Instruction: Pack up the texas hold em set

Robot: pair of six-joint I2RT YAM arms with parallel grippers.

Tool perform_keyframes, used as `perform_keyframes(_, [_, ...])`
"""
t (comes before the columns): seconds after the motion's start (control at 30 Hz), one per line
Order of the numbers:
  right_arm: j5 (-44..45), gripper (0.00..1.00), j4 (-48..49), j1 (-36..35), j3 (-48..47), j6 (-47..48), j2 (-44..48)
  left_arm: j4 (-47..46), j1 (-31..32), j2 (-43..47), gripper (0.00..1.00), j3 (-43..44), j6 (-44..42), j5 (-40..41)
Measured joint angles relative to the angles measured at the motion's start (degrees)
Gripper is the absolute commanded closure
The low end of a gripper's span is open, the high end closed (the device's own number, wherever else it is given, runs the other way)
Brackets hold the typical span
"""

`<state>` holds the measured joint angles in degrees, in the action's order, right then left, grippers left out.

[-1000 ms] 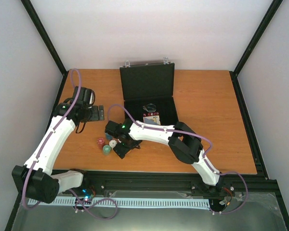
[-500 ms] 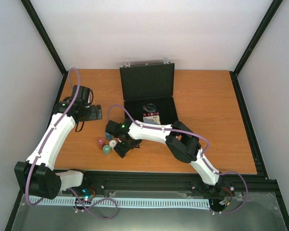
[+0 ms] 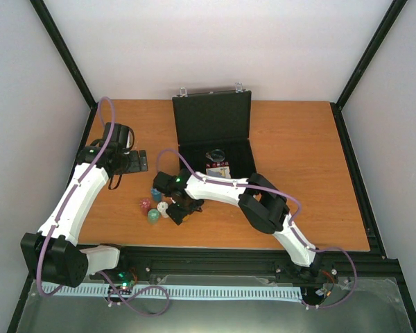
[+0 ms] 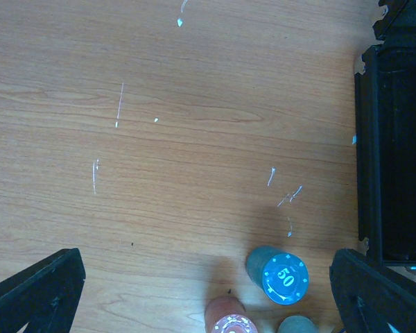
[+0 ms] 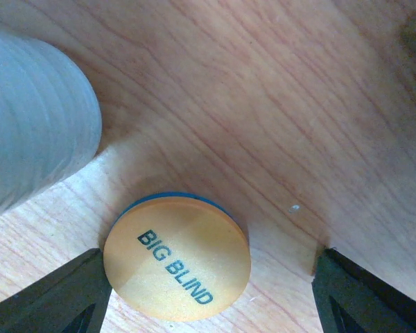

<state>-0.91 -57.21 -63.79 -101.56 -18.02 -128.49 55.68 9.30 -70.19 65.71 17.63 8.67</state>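
The black briefcase (image 3: 213, 128) lies open at the back centre, with a card deck and a clear disc in its base. Red (image 3: 146, 205), blue (image 3: 156, 195), green (image 3: 153, 216) and white (image 3: 163, 207) chip stacks stand near the front left. My right gripper (image 5: 208, 298) is open low over the table, straddling the orange "BIG BLIND" disc (image 5: 177, 265); the left finger touches its edge, while the right finger stands apart from it. In the top view this gripper (image 3: 178, 211) partly hides the disc. My left gripper (image 4: 208, 305) is open and empty, above bare table behind the blue "50" stack (image 4: 286, 277).
A pale chip stack (image 5: 35, 118) rises close on the left of the orange disc. The briefcase's side wall (image 4: 392, 152) shows at the right edge of the left wrist view. The red stack (image 4: 232, 320) stands beside the blue one.
My right gripper's jaws have narrowed around the orange disc. The left arm pulled slightly back toward the left early on, then held still.
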Motion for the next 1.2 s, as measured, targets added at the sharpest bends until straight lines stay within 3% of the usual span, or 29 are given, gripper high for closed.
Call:
perform_keyframes(0.17, [0.0, 0.2, -0.9, -0.1, -1.0, 0.2, -0.5, -0.4, 0.0, 0.0, 0.0, -0.1, 0.0, -0.2])
perform_keyframes(0.4, [0.2, 0.3, -2.2, -0.6, -3.7, 0.6, -2.1, -0.4, 0.0, 0.0, 0.0, -0.8, 0.0, -0.4])
perform_keyframes(0.7, [0.6, 0.51, -1.9, -0.7, -3.3, 0.4, -2.2, -0.5, 0.0, 0.1, 0.0, -1.4, 0.0, -0.4])
perform_keyframes(1.2, [0.8, 0.53, -2.9, -0.7, -3.4, -0.4, -1.7, -0.6, 0.0, 0.1, 0.0, -1.5, 0.0, -0.6])
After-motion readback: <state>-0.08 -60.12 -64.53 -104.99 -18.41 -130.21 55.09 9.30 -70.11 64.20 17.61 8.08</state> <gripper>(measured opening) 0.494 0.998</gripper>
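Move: The orange Big Blind button lies almost between the right gripper's open fingers, roughly 1 cm left of the hand and about 1 cm lower. From that hand the white chip stack stands some 7 cm left and 2 cm farther out, the green stack about 10 cm left and level with it, and the open case's tray about 16 cm ahead and 10 cm right. From the left hand the button is some 10 cm back, 13 cm right and 18 cm below. Keep the right gripper down by the table, pointing straight down, and shift it left towards the white stack by not quite 1 cm to centre it on the Big Blind button. Then close the fingers from wide to about half open until both pads pinch the button's rim, and hold that grip, easing up only about half a centimetre at the end. ##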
